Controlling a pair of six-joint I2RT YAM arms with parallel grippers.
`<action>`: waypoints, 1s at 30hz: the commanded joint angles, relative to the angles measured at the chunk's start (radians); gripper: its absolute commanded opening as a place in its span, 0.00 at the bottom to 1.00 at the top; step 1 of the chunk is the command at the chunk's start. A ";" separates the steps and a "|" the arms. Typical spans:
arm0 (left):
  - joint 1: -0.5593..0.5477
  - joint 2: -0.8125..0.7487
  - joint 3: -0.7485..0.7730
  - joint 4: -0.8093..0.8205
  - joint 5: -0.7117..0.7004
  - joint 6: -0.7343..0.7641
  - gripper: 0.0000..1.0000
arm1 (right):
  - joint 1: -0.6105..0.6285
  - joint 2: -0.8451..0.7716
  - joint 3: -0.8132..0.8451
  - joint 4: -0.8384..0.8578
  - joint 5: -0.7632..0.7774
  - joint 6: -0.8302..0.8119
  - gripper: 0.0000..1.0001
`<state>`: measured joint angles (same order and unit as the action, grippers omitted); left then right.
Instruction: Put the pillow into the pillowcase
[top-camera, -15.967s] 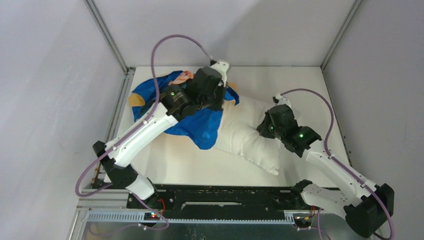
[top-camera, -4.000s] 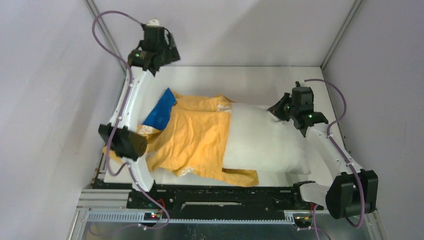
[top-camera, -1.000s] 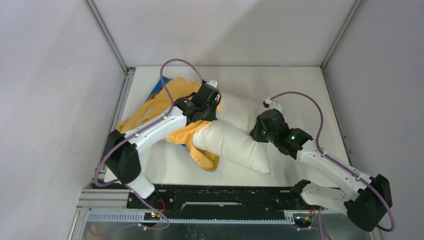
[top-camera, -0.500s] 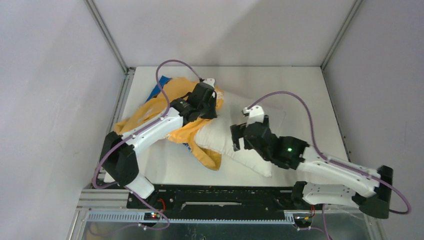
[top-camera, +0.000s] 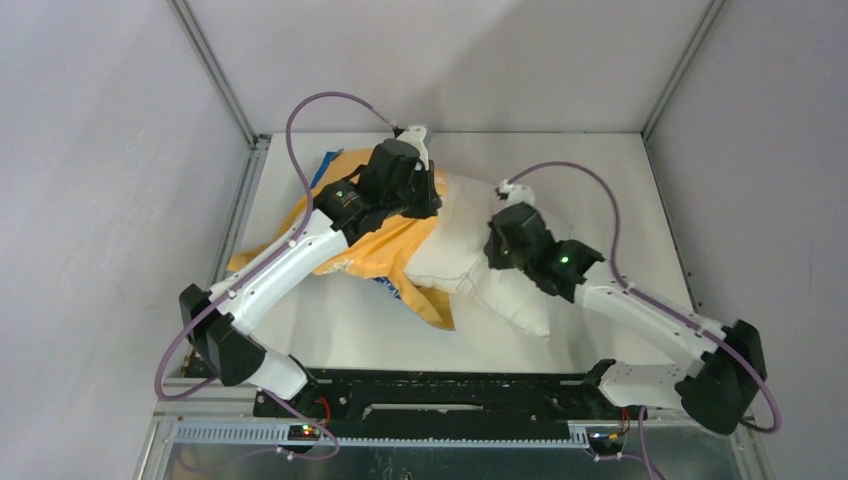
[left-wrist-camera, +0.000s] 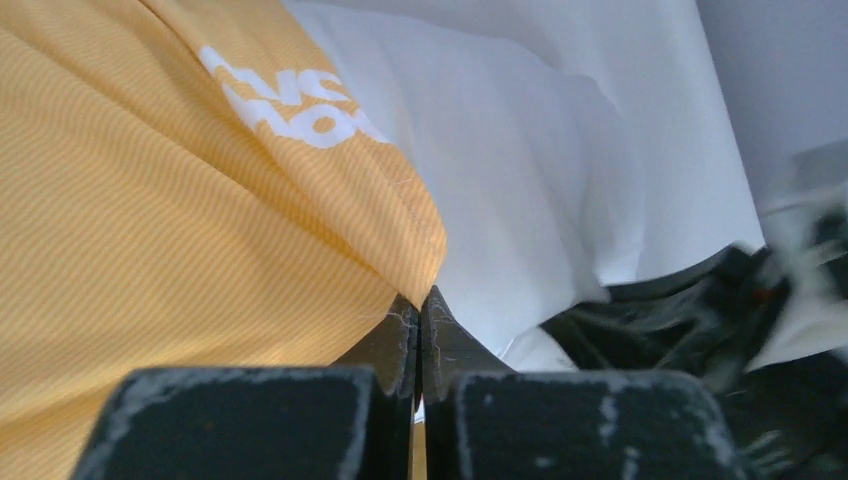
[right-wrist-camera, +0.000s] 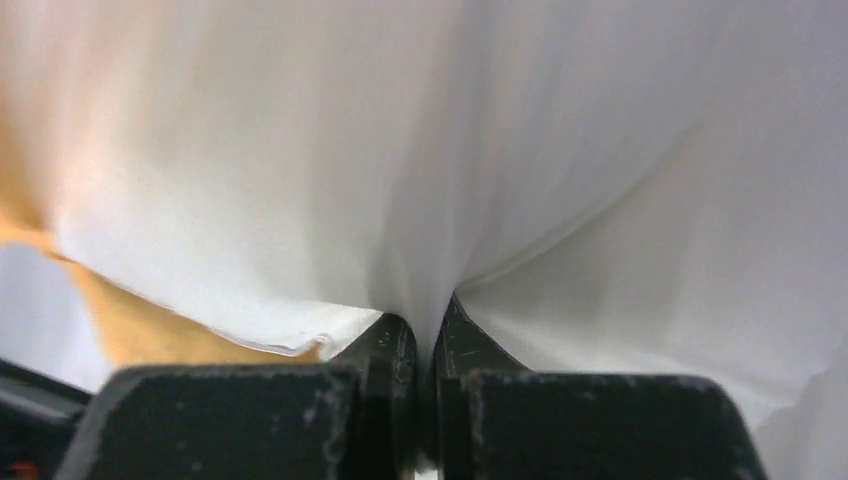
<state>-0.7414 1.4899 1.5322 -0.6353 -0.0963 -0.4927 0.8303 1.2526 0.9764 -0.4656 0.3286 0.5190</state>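
Note:
The white pillow (top-camera: 470, 265) lies across the middle of the table, its left part under the orange-yellow pillowcase (top-camera: 375, 245). A bit of the case's blue face (top-camera: 385, 283) shows at its near hem. My left gripper (top-camera: 425, 200) is shut on the pillowcase's edge; the left wrist view shows the orange fabric with white lettering (left-wrist-camera: 200, 200) pinched between the jaws (left-wrist-camera: 420, 325), with the pillow (left-wrist-camera: 540, 180) beside it. My right gripper (top-camera: 497, 255) is shut on a fold of the pillow (right-wrist-camera: 450, 150), the white cloth clamped between the jaws (right-wrist-camera: 428, 340).
The white table (top-camera: 600, 180) is bounded by grey walls and metal frame posts (top-camera: 215, 70) at left, back and right. Purple cables (top-camera: 320, 105) arch over both arms. The black base rail (top-camera: 440, 395) runs along the near edge.
My left gripper has kept hold of the pillowcase edge over the pillow. My right gripper has moved left along the pillow, which has shifted a little.

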 joint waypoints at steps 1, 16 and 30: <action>-0.042 -0.003 0.022 0.090 0.194 -0.069 0.00 | -0.054 -0.121 0.148 0.171 -0.232 0.117 0.00; -0.066 -0.206 -0.125 -0.027 0.103 0.005 0.77 | -0.079 -0.143 0.122 0.064 -0.191 0.174 0.00; -0.231 -0.562 -0.749 -0.031 -0.127 -0.339 0.74 | -0.045 -0.144 0.123 0.031 -0.162 0.167 0.00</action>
<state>-0.9627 0.9360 0.9668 -0.7517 -0.1947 -0.6434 0.7780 1.1202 1.0752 -0.5262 0.1619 0.6632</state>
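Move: Nearly under the left hand, which holds the far side of the pillowcase mouth, the near flap of the case lies about 10 cm back and 20 cm below. The exposed pillow is some 10 cm to that hand's right, level with it and 16 cm below. From the right hand, already shut on a fold of pillow, the middle of the mouth is about 12 cm left and 4 cm ahead; the near flap lies 12 cm left and 3 cm back. Easing a couple of centimetres right and back with the hem still pinched, the left hand opens and lets go of it, then sweeps back about 12 cm and left, dipping some 7 cm at the end towards the near flap, fingers apart. The right hand keeps its pinch on the pillow, lifts quickly by 8 cm while rolling its left side up, then holds it there. ##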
